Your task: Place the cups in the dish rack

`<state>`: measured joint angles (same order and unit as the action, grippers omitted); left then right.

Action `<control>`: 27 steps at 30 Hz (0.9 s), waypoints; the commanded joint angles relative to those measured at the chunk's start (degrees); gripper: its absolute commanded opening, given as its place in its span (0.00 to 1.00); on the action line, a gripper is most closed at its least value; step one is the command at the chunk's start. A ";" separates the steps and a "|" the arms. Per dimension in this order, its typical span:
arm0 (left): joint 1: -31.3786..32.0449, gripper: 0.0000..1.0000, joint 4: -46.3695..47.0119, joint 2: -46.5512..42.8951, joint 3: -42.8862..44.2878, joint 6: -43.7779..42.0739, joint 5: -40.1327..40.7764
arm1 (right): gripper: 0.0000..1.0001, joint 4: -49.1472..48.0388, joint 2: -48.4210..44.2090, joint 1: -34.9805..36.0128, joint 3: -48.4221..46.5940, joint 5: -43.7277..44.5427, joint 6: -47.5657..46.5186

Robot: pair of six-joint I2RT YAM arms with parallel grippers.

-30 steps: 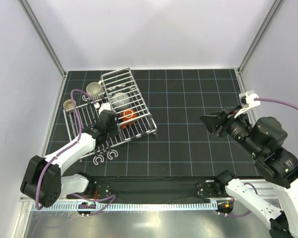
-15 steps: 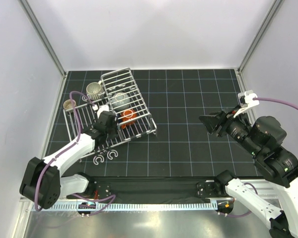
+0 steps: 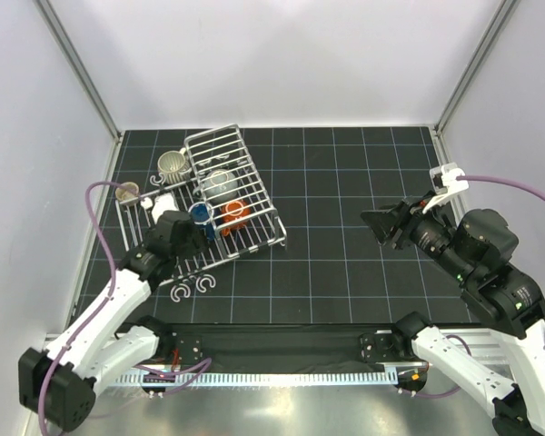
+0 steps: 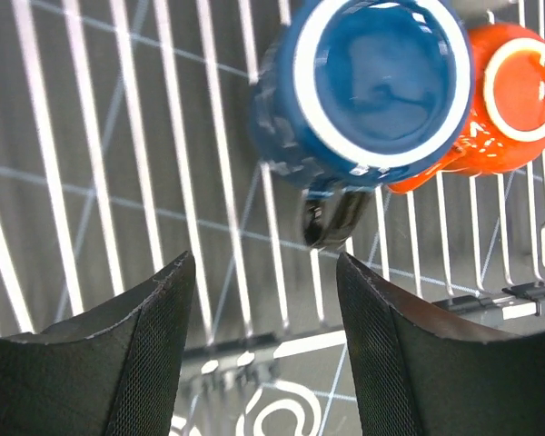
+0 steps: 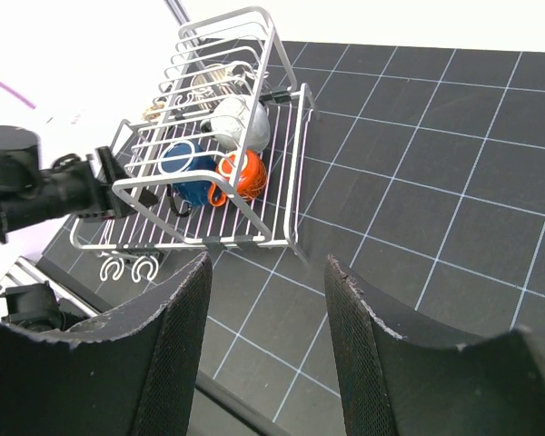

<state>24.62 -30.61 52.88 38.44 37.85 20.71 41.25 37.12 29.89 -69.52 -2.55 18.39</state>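
The dish rack sits at the left of the mat. In its basket a dark blue cup stands mouth down, touching an orange-red cup; a speckled grey cup lies behind them. A cream cup and a tan cup stand at the rack's far-left side. My left gripper hovers open over the slatted tray, just short of the blue cup, whose dark handle points at the jaws. My right gripper hangs open over the mat at the right, holding nothing.
Small white C-shaped hooks lie on the mat in front of the rack. The tray wires run under my left fingers. White walls and metal posts close the mat at the back and sides.
My left gripper has opened, let go of the blue cup in the basket and drawn back toward the near left. The right arm has barely moved.
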 commanded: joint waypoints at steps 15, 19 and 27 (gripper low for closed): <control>-19.76 0.66 -12.64 6.43 23.25 1.88 6.20 | 0.55 2.16 4.97 0.17 -2.29 -1.67 -1.96; -24.36 0.64 -8.77 14.69 28.96 4.78 -0.32 | 0.56 3.83 6.91 0.17 -2.90 -2.02 -2.66; -24.36 0.63 -5.69 33.30 42.05 11.19 0.82 | 0.56 5.41 11.03 0.26 -4.74 -1.59 -4.50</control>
<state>0.36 -39.24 82.37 75.83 45.30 21.58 46.26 46.85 29.89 -71.07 -4.08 15.90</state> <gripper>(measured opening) 0.636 0.560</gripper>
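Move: Some 20 cm ahead of the left gripper, about 5 cm to its left and 7 cm lower, stands the ribbed cup behind the dish rack. The small tan cup is about 14 cm ahead and 16 cm left; the blue cup, already released in the rack, is about 8 cm ahead and 4 cm right, with the grey cup some 16 cm ahead and 10 cm right. From the right gripper, the ribbed cup is about 27 cm ahead, 46 cm left and 32 cm below. Bring the empty left gripper away from the blue cup, first easing slightly back and to the left, then sweeping left and up by about 10 cm over the rack, and finally forward towards the ribbed cup. Turn the wrist about 30 degrees counter-clockwise on the way and keep the fingers open. Meanwhile lower the right gripper some 5 cm, edging forward and tipping down. ##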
